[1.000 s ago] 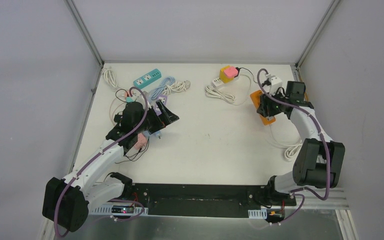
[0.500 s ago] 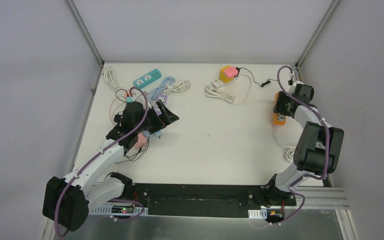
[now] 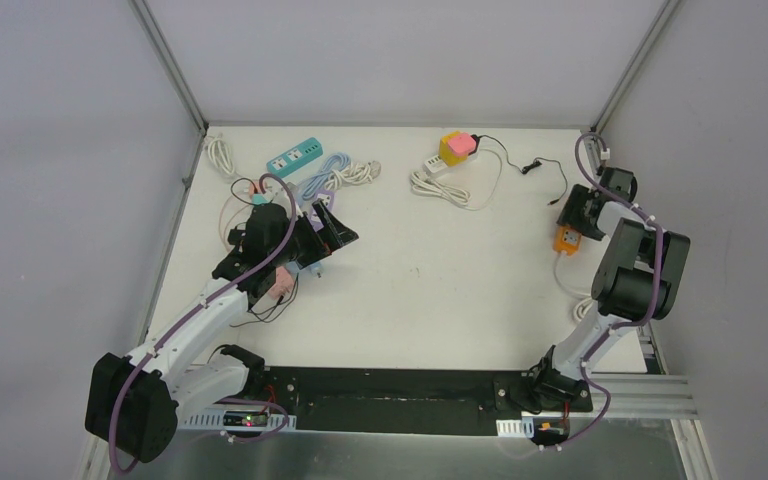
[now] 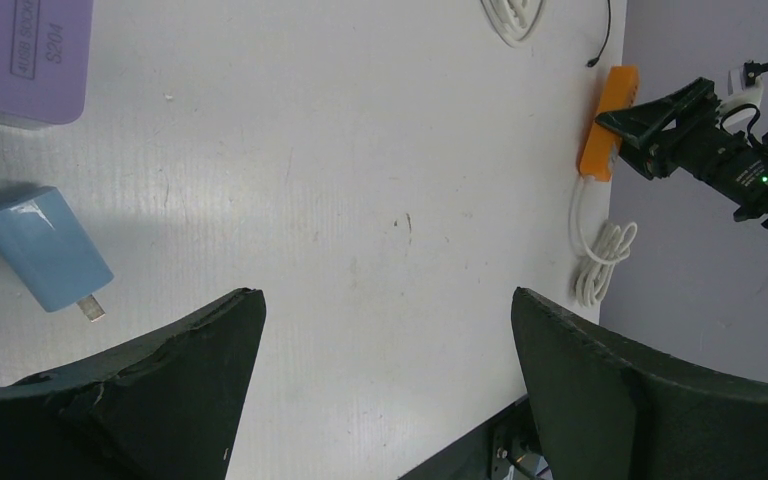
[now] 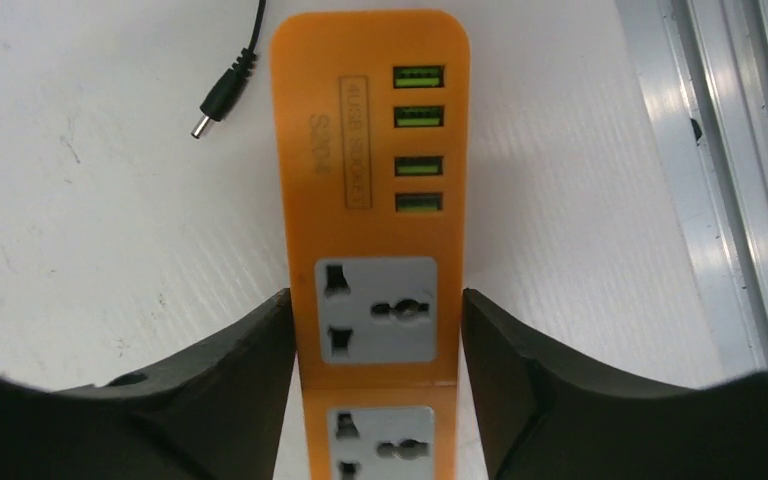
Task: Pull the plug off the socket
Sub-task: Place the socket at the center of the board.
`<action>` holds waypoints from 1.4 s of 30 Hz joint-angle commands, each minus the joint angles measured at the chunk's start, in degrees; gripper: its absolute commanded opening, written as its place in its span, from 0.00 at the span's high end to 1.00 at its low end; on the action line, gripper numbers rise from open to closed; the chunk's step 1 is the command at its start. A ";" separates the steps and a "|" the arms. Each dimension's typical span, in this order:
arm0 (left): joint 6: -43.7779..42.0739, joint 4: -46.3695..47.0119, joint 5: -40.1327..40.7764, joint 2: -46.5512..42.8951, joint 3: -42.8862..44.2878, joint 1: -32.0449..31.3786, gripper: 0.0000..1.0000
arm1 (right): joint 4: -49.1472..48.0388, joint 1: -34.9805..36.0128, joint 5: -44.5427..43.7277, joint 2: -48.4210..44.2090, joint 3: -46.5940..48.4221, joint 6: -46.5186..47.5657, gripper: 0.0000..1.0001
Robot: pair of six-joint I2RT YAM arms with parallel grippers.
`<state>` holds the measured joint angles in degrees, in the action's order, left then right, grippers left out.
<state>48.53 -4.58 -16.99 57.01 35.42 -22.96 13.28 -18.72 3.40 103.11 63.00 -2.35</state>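
Observation:
An orange socket strip (image 5: 375,150) with green USB ports lies flat at the table's right edge (image 3: 563,239). My right gripper (image 5: 377,295) straddles it. The left finger presses its side and the right finger stands a sliver off. Both of its sockets in the right wrist view are empty. A black barrel connector (image 5: 222,100) lies just beyond it. A black plug (image 3: 476,139) sits in a pink-and-yellow cube socket (image 3: 455,148) at the back. My left gripper (image 4: 385,295) hangs wide open and empty over bare table, near a loose light-blue charger plug (image 4: 45,250).
A purple USB strip (image 4: 25,50) lies by the left gripper, with a teal strip (image 3: 293,157) and coiled cables (image 3: 345,175) behind it. A white cable coil (image 4: 600,262) sits near the orange strip. The aluminium frame rail (image 5: 730,180) runs close on the right.
The right arm swung toward the right edge and drew back, taking the orange strip with it. The left arm stayed still.

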 commanded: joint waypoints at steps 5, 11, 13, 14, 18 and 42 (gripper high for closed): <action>0.33 2.75 -0.04 0.18 1.26 -0.59 0.04 | 0.86 -0.86 0.53 -1.73 3.07 -0.50 0.24; 0.19 2.96 -0.41 1.27 2.01 -0.59 0.04 | 1.17 -1.30 1.19 -4.57 2.99 0.51 0.22; 0.15 3.08 -0.45 1.59 2.18 -0.60 0.04 | 1.35 -1.40 1.66 -5.79 2.96 1.15 0.22; 0.16 3.22 -0.56 1.75 2.26 -0.59 0.04 | 1.44 -1.45 2.08 -6.40 2.95 1.48 0.22; 0.16 3.52 -0.67 2.12 2.29 -0.59 0.04 | 1.80 -1.74 5.03 -8.61 2.84 1.92 0.21; -1.26 4.49 -2.25 4.03 3.78 -1.99 0.04 | 21.82 -1.59 49.93 -10.77 8.23 14.55 0.21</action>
<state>48.53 -3.14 -18.20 60.29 36.14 -23.59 30.09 -20.05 43.20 93.69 69.30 9.04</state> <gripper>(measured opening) 0.964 0.787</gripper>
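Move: The orange socket is still between the right fingers, its middle about 2 cm ahead of the hand point and roughly level with it. The black lead's plug tip lies some 7 cm ahead and 6 cm left, 3 cm lower; the socket's coiled white cable is about 22 cm back and 3 cm right. From the left hand the socket is roughly 60 cm right, 12 cm ahead and 15 cm down. Open the right fingers to let go of the orange socket's sides on the table, then lift straight up off it. From about 6 cm up, swing left towards the middle of the board while still rising, some 10 cm each way in all. Turn the wrist about 30 degrees counter-clockwise and roll its left side up as it goes, fingers staying open. ##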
